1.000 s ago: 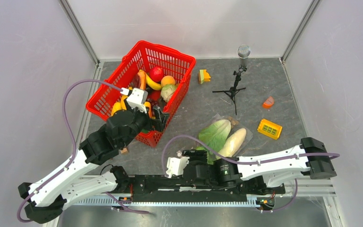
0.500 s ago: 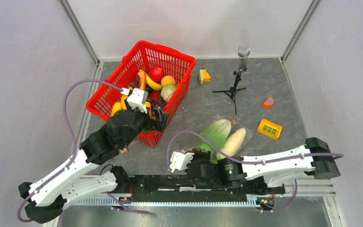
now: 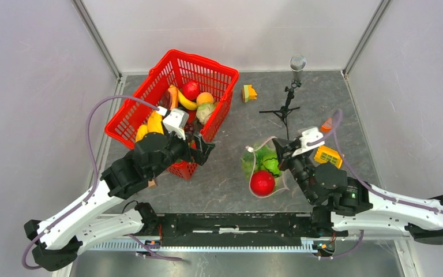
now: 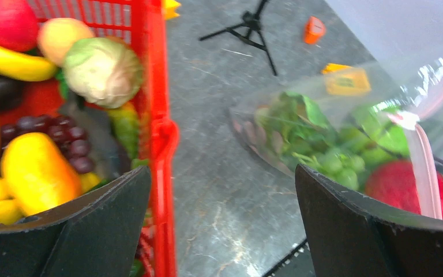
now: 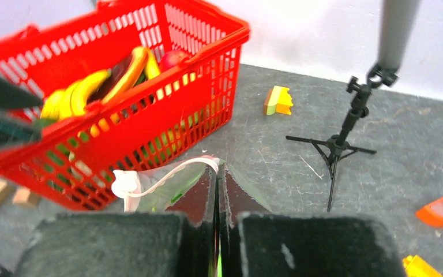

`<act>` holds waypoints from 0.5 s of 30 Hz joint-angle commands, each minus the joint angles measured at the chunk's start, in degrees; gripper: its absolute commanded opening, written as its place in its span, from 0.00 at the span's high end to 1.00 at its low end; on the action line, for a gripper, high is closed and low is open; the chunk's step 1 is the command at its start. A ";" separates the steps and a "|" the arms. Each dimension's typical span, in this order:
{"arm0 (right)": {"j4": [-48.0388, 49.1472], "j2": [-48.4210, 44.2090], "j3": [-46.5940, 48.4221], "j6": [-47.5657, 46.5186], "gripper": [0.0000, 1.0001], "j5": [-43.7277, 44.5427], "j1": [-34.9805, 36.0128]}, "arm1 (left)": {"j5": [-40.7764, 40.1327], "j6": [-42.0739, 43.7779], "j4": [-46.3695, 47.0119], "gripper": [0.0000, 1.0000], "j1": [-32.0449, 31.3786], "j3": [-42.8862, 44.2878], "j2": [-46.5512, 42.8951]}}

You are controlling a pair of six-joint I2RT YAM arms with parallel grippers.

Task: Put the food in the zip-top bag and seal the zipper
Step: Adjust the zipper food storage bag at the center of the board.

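The clear zip-top bag (image 3: 263,168) hangs over the middle of the table with green lettuce (image 3: 263,160) and a round red fruit (image 3: 262,183) inside. My right gripper (image 3: 281,152) is shut on the bag's mouth edge by the pale pink zipper (image 5: 173,171), whose white slider (image 5: 123,183) hangs to the left of the closed fingers (image 5: 231,193). My left gripper (image 3: 203,148) stands open over the near right corner of the red basket (image 3: 207,60), holding nothing. More food fills the basket: bananas (image 3: 186,101), a red fruit (image 3: 191,89). The left wrist view shows the bag (image 4: 300,98) to the right.
A microphone on a small tripod (image 3: 289,95) stands behind the bag. A yellow block (image 3: 329,156), an orange piece (image 3: 327,124) and a yellow-green piece (image 3: 248,92) lie on the table. A small wooden block (image 3: 150,183) sits by the basket's near side.
My right arm swung from low across the front to the right side and its gripper shut on the bag's mouth. The bag now shows a red fruit, no white vegetable. Left gripper shifted slightly right.
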 commanded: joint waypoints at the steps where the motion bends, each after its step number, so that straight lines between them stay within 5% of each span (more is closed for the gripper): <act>1: 2.93 -0.32 -0.13 7.75 1.00 4.72 -2.72 | 12.11 -2.12 4.83 0.00 0.17 3.47 2.41; 7: 4.72 -0.13 0.06 9.72 1.00 6.61 -3.91 | 24.40 -6.20 7.22 0.02 -1.55 8.30 10.94; 15: 6.56 0.66 0.30 8.63 1.00 5.61 -4.98 | 20.36 -11.33 7.95 0.09 -8.07 10.61 17.12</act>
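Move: The left hand, empty and wide open, has the white zipper slider on the bag's left rim about 13 cm to its right, 2 cm back and 2 cm lower. The red ball in the bag's mouth lies some 18 cm right, 11 cm back and 11 cm below; the red basket's middle is about 13 cm left, 12 cm ahead and 12 cm below. From the right hand, already gripping the rim, the slider is roughly 8 cm left, 3 cm back and 2 cm lower. With the right fingers still pinching the bag's rim and shifting only about 2 cm forward and to the right, the left hand sweeps some 11 cm right and 4 cm back, away from the basket towards the slider side of the bag's mouth. It swings clockwise about 25 degrees on the way, fingers staying wide open and not yet on the bag. ##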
